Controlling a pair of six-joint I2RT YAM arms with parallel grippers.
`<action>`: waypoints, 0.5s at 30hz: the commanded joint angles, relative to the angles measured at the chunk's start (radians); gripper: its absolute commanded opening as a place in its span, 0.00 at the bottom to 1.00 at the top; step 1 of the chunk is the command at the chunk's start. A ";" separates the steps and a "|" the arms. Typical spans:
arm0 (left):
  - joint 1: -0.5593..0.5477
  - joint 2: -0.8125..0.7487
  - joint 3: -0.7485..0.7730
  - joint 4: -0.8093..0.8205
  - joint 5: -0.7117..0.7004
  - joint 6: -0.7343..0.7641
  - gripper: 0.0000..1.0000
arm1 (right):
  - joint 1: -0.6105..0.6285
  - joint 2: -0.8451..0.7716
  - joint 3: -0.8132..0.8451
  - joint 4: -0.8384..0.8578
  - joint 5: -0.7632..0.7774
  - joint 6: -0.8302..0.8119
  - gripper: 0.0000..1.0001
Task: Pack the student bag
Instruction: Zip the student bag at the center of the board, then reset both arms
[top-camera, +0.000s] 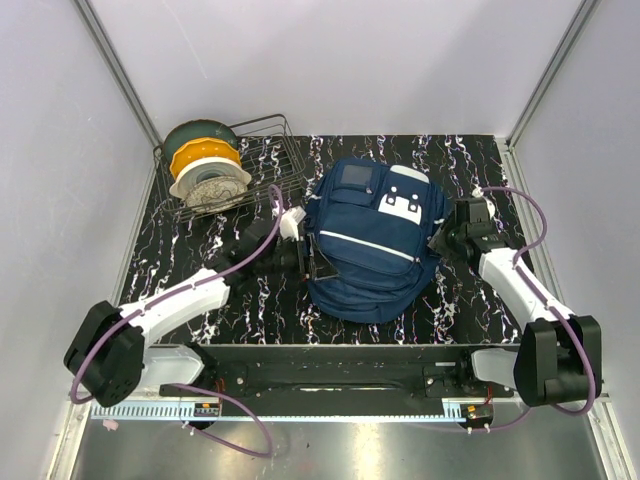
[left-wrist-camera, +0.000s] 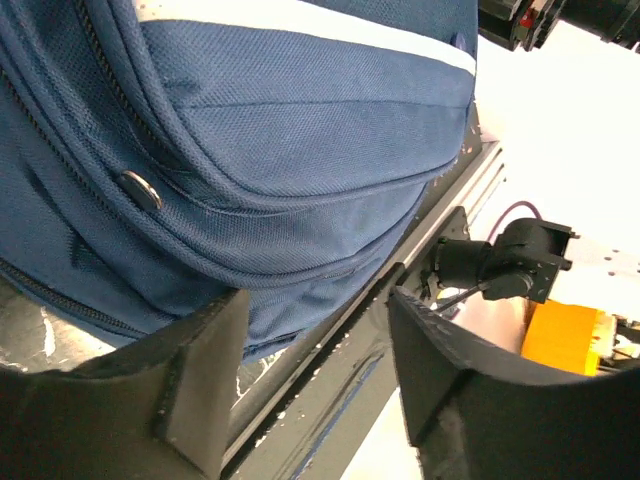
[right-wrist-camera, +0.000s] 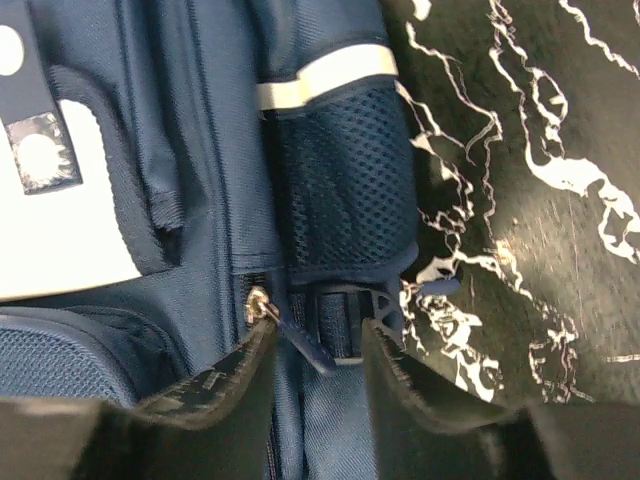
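The student bag (top-camera: 375, 240), navy with white stripes and white patches, lies flat in the middle of the black marbled table (top-camera: 470, 300), its zips closed. My left gripper (top-camera: 300, 255) sits at the bag's left side. In the left wrist view its fingers (left-wrist-camera: 205, 375) stand apart with nothing between them, beside the bag's bulging edge (left-wrist-camera: 250, 130). My right gripper (top-camera: 447, 238) is at the bag's right side. It (right-wrist-camera: 318, 345) is open, and a blue zip pull (right-wrist-camera: 305, 340) hangs loose between the fingers, below the brass slider (right-wrist-camera: 258, 303) and mesh side pocket (right-wrist-camera: 340, 190).
A wire dish rack (top-camera: 270, 160) at the back left holds stacked green, yellow and white bowls (top-camera: 205, 165). A black rail (top-camera: 330, 365) runs along the near edge between the arm bases. Pale walls close in the table on three sides.
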 joint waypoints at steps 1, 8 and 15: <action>0.007 -0.085 0.069 -0.064 -0.120 0.098 0.67 | -0.012 -0.059 -0.015 0.006 0.062 -0.032 0.52; 0.024 -0.174 0.141 -0.237 -0.350 0.207 0.99 | -0.012 -0.186 -0.010 -0.101 0.140 -0.012 0.87; 0.094 -0.301 0.168 -0.395 -0.683 0.220 0.99 | -0.012 -0.396 -0.013 -0.169 0.402 -0.001 0.98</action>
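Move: The side zip's pull sits right between the right fingertips, barely 1 cm to their left and 1 cm below. From that hand the lower zip pull is about 4 cm back and 5 cm left, and the white face patch some 9 cm ahead and 9 cm left. From the left hand, the student bag's middle is roughly 6 cm ahead, 12 cm right and 5 cm below; the dish rack lies about 20 cm ahead and 22 cm left. The right fingers, already parting, open almost fully and come free of the zip pull; that hand first eases back and right, then rises off the bag's side, about 5 cm right, 5 cm up and a little back. The left hand opens wide too and draws off the bag to the left, forward and up, some 11 cm in all, swinging counter-clockwise about 20 degrees as its fingers tip upward. ##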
